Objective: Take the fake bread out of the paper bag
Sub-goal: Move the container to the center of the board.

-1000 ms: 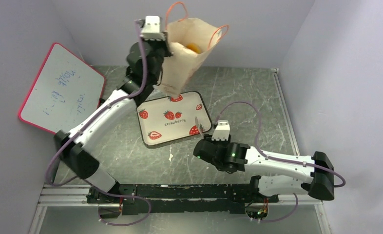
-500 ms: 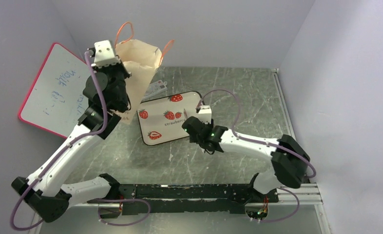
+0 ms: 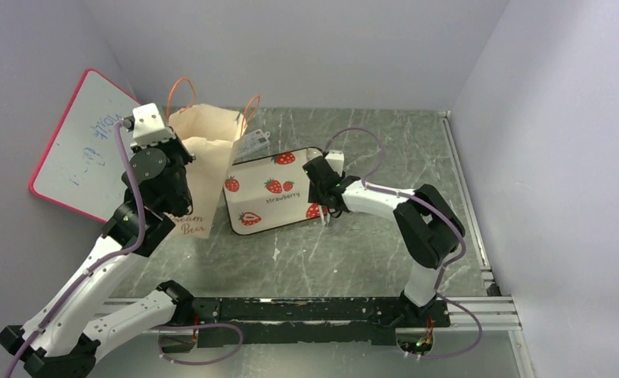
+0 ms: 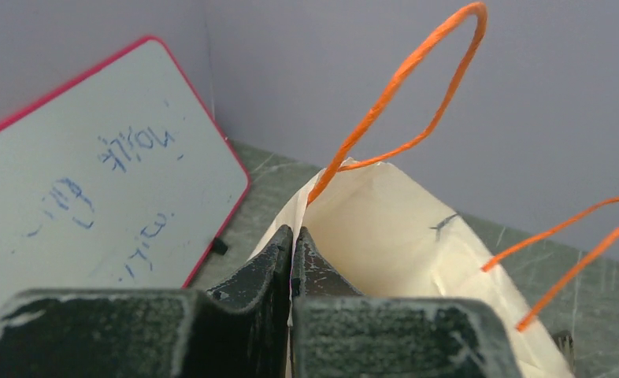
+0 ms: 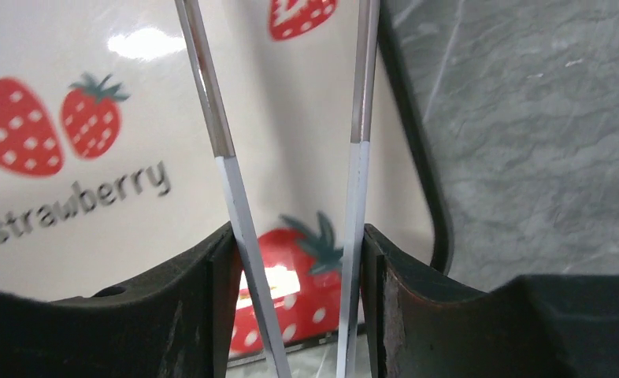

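The cream paper bag (image 3: 204, 169) with orange loop handles hangs upright above the table, left of the tray. My left gripper (image 3: 175, 140) is shut on its left rim. In the left wrist view the black fingers (image 4: 293, 236) pinch the paper edge and the bag's (image 4: 393, 228) open mouth lies beyond them. The fake bread is hidden; only cream paper shows inside. My right gripper (image 3: 320, 201) hovers over the tray's near right corner, half closed on a pair of thin tongs (image 5: 357, 157) whose two blades press against both fingers (image 5: 298, 236).
A white strawberry-print tray (image 3: 251, 177) lies mid-table; it fills the right wrist view (image 5: 157, 102). A red-framed whiteboard (image 3: 78, 150) leans on the left wall, close to the bag. A small clear packet (image 3: 251, 143) lies behind the tray. Walls enclose three sides.
The left arm swung the bag down and left, from high above the tray to hanging in the air beside it. The right arm moved forward with the tongs to the tray's right corner.
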Action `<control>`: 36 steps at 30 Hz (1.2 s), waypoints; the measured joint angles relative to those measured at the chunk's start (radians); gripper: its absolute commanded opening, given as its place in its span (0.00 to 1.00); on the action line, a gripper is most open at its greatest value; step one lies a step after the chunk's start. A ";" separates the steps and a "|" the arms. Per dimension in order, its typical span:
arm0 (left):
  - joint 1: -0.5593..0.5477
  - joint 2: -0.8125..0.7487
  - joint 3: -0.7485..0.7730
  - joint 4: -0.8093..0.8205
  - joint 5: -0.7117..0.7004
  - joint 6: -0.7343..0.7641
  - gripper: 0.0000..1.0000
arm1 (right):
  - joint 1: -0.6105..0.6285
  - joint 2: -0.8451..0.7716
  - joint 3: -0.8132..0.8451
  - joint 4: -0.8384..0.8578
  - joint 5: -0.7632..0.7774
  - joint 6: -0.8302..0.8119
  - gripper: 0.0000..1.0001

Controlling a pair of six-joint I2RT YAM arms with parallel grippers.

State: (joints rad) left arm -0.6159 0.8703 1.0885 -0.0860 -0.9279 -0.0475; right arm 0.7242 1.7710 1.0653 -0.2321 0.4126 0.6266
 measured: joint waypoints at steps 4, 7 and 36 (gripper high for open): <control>0.000 -0.032 -0.023 -0.092 -0.014 -0.056 0.07 | -0.061 0.056 0.025 0.005 -0.006 0.000 0.42; 0.000 -0.038 -0.028 -0.137 -0.016 -0.082 0.07 | -0.107 0.092 0.052 0.018 -0.019 -0.003 0.42; 0.003 0.073 -0.117 -0.127 0.013 -0.115 0.07 | -0.467 0.295 0.277 0.111 0.003 0.003 0.40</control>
State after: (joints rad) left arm -0.6128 0.9432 0.9710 -0.2131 -0.9150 -0.1623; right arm 0.2577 2.0663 1.3426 -0.1215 0.4156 0.6292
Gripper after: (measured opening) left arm 0.071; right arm 0.501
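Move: Just above the strawberry tray's near right corner area, the right hand holds the silver tongs. The tray's middle lies about 4 cm ahead, 11 cm left and 3 cm down; the plastic card is some 21 cm ahead and 22 cm left of that hand. The left hand holds the paper bag by its rim; the bag's middle is about 2 cm ahead, 6 cm right and 13 cm down, and the tray's middle 9 cm ahead, 22 cm right and 40 cm down. Sinking about 2 cm onto the tray, the right hand bears down with the gripped tongs and drags the tray level and forward, then sweeps right, ending about 16 cm farther out and 16 cm to the right, turned some 25 degrees clockwise. The left hand keeps its pinch on the bag's rim, lowering it about 9 cm as the fingers tip down. ##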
